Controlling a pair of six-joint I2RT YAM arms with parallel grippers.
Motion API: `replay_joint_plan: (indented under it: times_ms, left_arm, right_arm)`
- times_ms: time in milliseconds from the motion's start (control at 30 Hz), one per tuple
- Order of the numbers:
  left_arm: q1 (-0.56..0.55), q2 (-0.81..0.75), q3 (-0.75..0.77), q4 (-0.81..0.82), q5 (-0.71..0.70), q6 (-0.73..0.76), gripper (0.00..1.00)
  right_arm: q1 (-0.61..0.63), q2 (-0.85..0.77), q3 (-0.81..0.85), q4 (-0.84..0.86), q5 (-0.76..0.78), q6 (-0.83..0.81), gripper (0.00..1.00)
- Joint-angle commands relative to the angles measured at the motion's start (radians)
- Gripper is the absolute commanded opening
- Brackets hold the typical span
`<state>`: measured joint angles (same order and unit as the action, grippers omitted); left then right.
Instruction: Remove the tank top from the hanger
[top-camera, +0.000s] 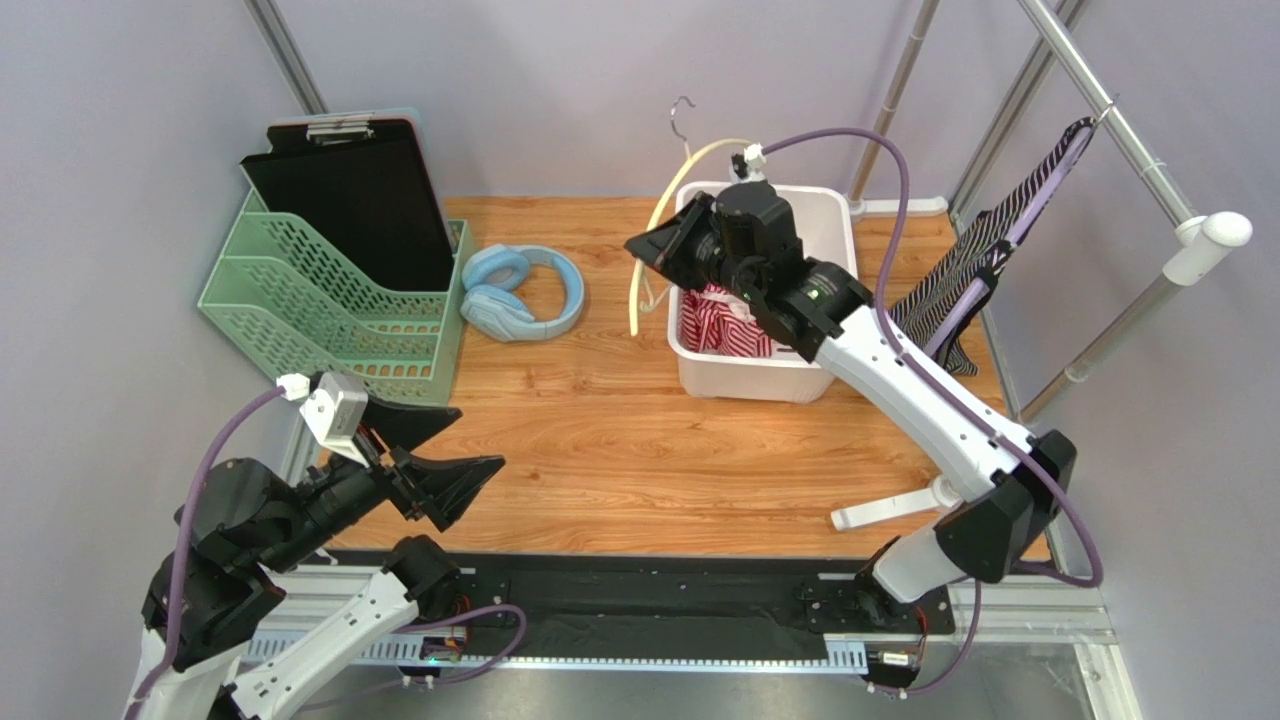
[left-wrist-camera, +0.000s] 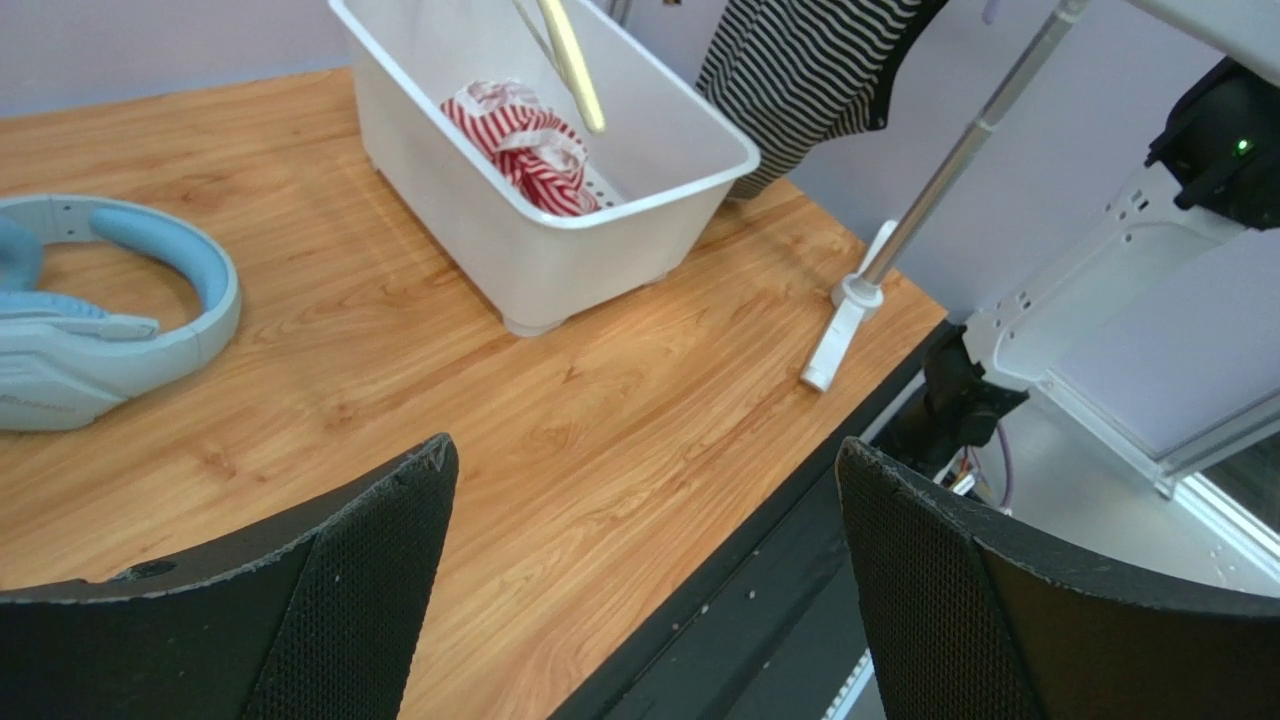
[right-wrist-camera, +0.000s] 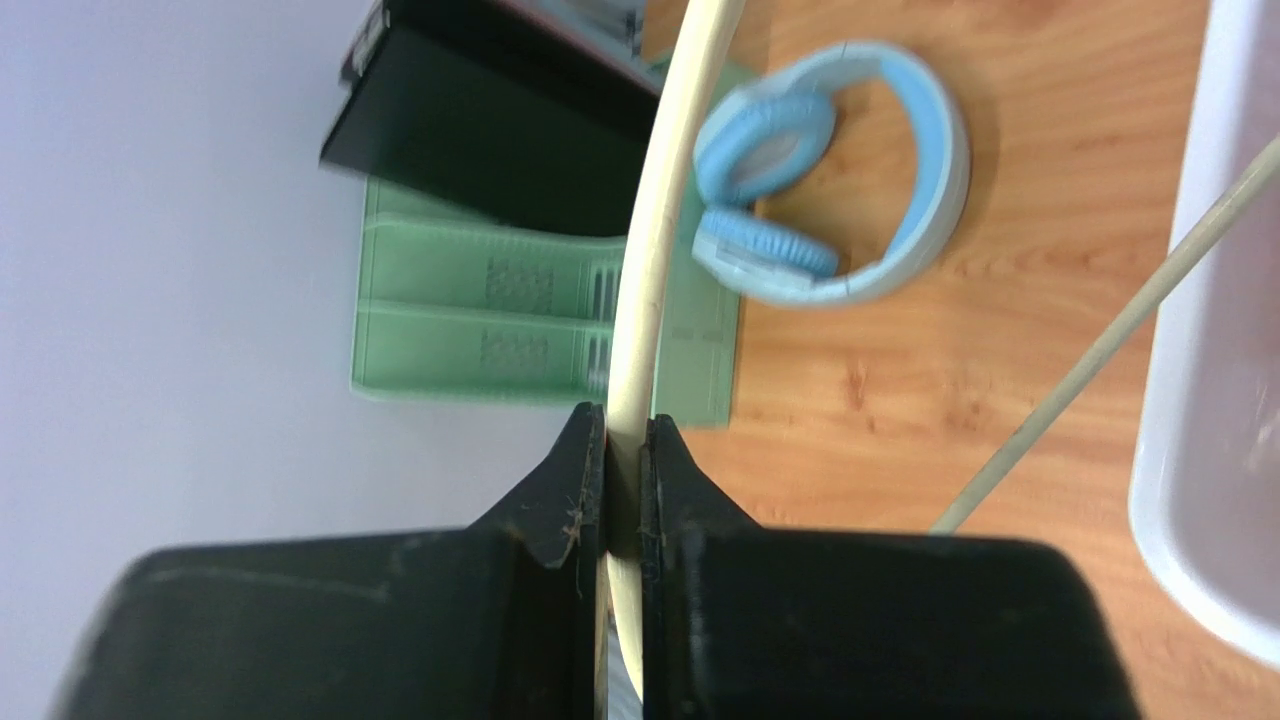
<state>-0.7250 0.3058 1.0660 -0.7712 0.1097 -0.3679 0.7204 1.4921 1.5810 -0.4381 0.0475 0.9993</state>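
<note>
The red-and-white striped tank top (top-camera: 721, 323) lies crumpled inside the white bin (top-camera: 751, 383), and shows there in the left wrist view too (left-wrist-camera: 526, 143). A bare cream hanger (top-camera: 637, 308) is held above the bin's left edge, with my right gripper (top-camera: 649, 248) shut on its curved arm. In the right wrist view the jaws (right-wrist-camera: 624, 443) pinch the hanger (right-wrist-camera: 661, 225) tightly. My left gripper (top-camera: 478, 443) hovers open near the table's front left, far from the bin. Nothing is between its fingers (left-wrist-camera: 643, 450).
A black-and-white striped garment (top-camera: 977, 263) hangs on the metal rack (top-camera: 1142, 150) at the right. Blue headphones (top-camera: 519, 293) lie left of the bin. A green desk organizer (top-camera: 316, 300) holding a black clipboard (top-camera: 353, 203) stands at the back left.
</note>
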Motion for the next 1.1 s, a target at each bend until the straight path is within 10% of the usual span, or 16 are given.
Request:
replay_joint_plan:
  times_ms: [0, 433, 1067]
  left_arm:
    - [0.003, -0.007, 0.028, -0.066, -0.033, 0.047, 0.99]
    - [0.002, -0.011, 0.069, -0.148, -0.076, 0.09, 0.99]
    - [0.002, 0.027, 0.08, -0.223, -0.142, 0.147, 0.99]
  right_arm:
    - [-0.004, 0.028, 0.119, 0.192, 0.244, 0.059, 0.0]
    - [-0.029, 0.177, 0.27, 0.349, 0.848, -0.017, 0.0]
    - [-0.18, 0.592, 0.876, 0.465, 0.899, -0.215, 0.0]
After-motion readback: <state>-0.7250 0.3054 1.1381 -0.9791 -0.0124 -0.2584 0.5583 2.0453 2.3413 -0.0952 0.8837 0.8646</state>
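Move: The stand's rail, where the empty hanger seems bound, lies about 37 cm to the right of the right hand, some 12 cm farther out and 15 cm higher. The black-striped top hangs about 39 cm right, 5 cm ahead, 10 cm lower. The white bin is 16 cm right, 10 cm ahead and 28 cm below, the tank top in it. From the left hand the rail is roughly 36 cm ahead, 54 cm right, 13 cm up. The right hand keeps its pinch on one limb of the bare hanger and carries it forward some 20 cm, rising and veering right by over 10 cm each, above the bin towards the rail. It swings nearly 60 degrees clockwise on the way and tips its fingers up. The open, empty left hand drifts a few centimetres left and down. ##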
